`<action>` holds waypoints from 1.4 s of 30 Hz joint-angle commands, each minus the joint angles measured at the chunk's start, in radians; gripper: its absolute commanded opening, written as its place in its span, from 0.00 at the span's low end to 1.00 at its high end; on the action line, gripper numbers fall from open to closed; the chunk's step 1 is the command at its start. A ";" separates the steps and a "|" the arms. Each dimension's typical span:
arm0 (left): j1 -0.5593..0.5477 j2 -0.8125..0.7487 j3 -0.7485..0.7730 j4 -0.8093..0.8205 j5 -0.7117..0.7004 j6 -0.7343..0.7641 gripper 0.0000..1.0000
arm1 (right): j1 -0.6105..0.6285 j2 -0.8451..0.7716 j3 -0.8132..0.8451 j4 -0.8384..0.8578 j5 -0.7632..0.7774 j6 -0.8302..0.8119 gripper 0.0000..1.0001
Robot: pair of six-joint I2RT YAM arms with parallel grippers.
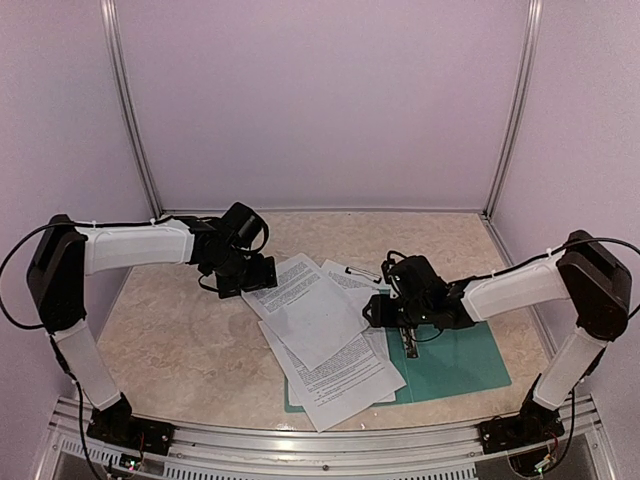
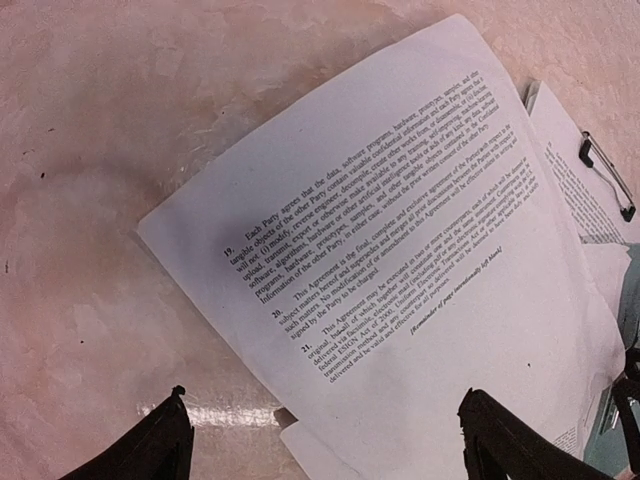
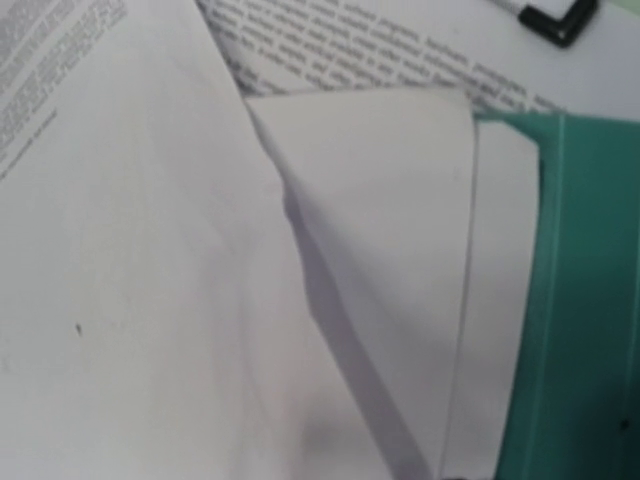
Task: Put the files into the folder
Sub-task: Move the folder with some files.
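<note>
The files (image 1: 322, 335) lie fanned out as several white printed sheets in the middle of the table, their right side overlapping the folder (image 1: 462, 362). The folder lies flat and teal-green at the front right, with a small metal clip (image 1: 410, 345) at its spine. My left gripper (image 1: 243, 278) hovers open over the top sheet's left edge. In the left wrist view its fingers (image 2: 170, 440) straddle the printed sheet (image 2: 400, 230) without touching it. My right gripper (image 1: 382, 310) is low over the sheets at the folder's left edge. Its fingers are out of the right wrist view, which shows a lifted sheet corner (image 3: 380, 200) and the folder (image 3: 590, 300).
A black clip (image 2: 607, 178) sits on a sheet at the back of the pile, and shows again (image 3: 560, 20) in the right wrist view. The marbled tabletop (image 1: 170, 340) is bounded by lilac walls. Both arm bases stand at the near edge.
</note>
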State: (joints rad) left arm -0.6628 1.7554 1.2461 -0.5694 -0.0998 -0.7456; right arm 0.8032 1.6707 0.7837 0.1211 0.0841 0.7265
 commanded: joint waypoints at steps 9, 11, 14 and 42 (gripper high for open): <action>-0.004 -0.046 -0.013 -0.032 -0.036 0.021 0.90 | -0.018 0.073 0.035 0.044 -0.025 0.004 0.43; -0.004 -0.049 -0.014 -0.033 -0.037 0.020 0.90 | -0.019 0.075 0.034 0.050 -0.030 0.004 0.40; -0.004 -0.051 -0.019 -0.031 -0.038 0.021 0.90 | -0.019 0.068 0.032 0.054 -0.025 0.001 0.35; -0.018 -0.077 -0.005 -0.048 -0.057 0.028 0.90 | 0.145 -0.354 -0.208 -0.087 0.014 0.206 0.00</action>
State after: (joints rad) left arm -0.6674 1.7145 1.2362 -0.5968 -0.1398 -0.7307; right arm 0.8856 1.3941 0.6338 0.1333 0.0422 0.8364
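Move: The top sheet's right corner, curled up a little, is right at the right gripper's fingers, about 2 cm below; the sheet's middle lies roughly 13 cm to the left, 2 cm farther out and 4 cm down. From this hand the folder's clip is 8 cm right and 5 cm back, the clipboard clip 12 cm ahead and 2 cm left, both some 4 cm below. From the left gripper, the top sheet's middle is about 11 cm right, 2 cm back and 8 cm below. Dip the half-open right gripper about 1.5 cm onto the top sheet's raised right edge and close the fingers fully, pinching the paper near its corner. Then lift some 6 cm while drawing back about 5 cm, up and away from the papers in the folder, gathering speed and rolling the hand's left side up about 10 degrees, with the pinch kept. ##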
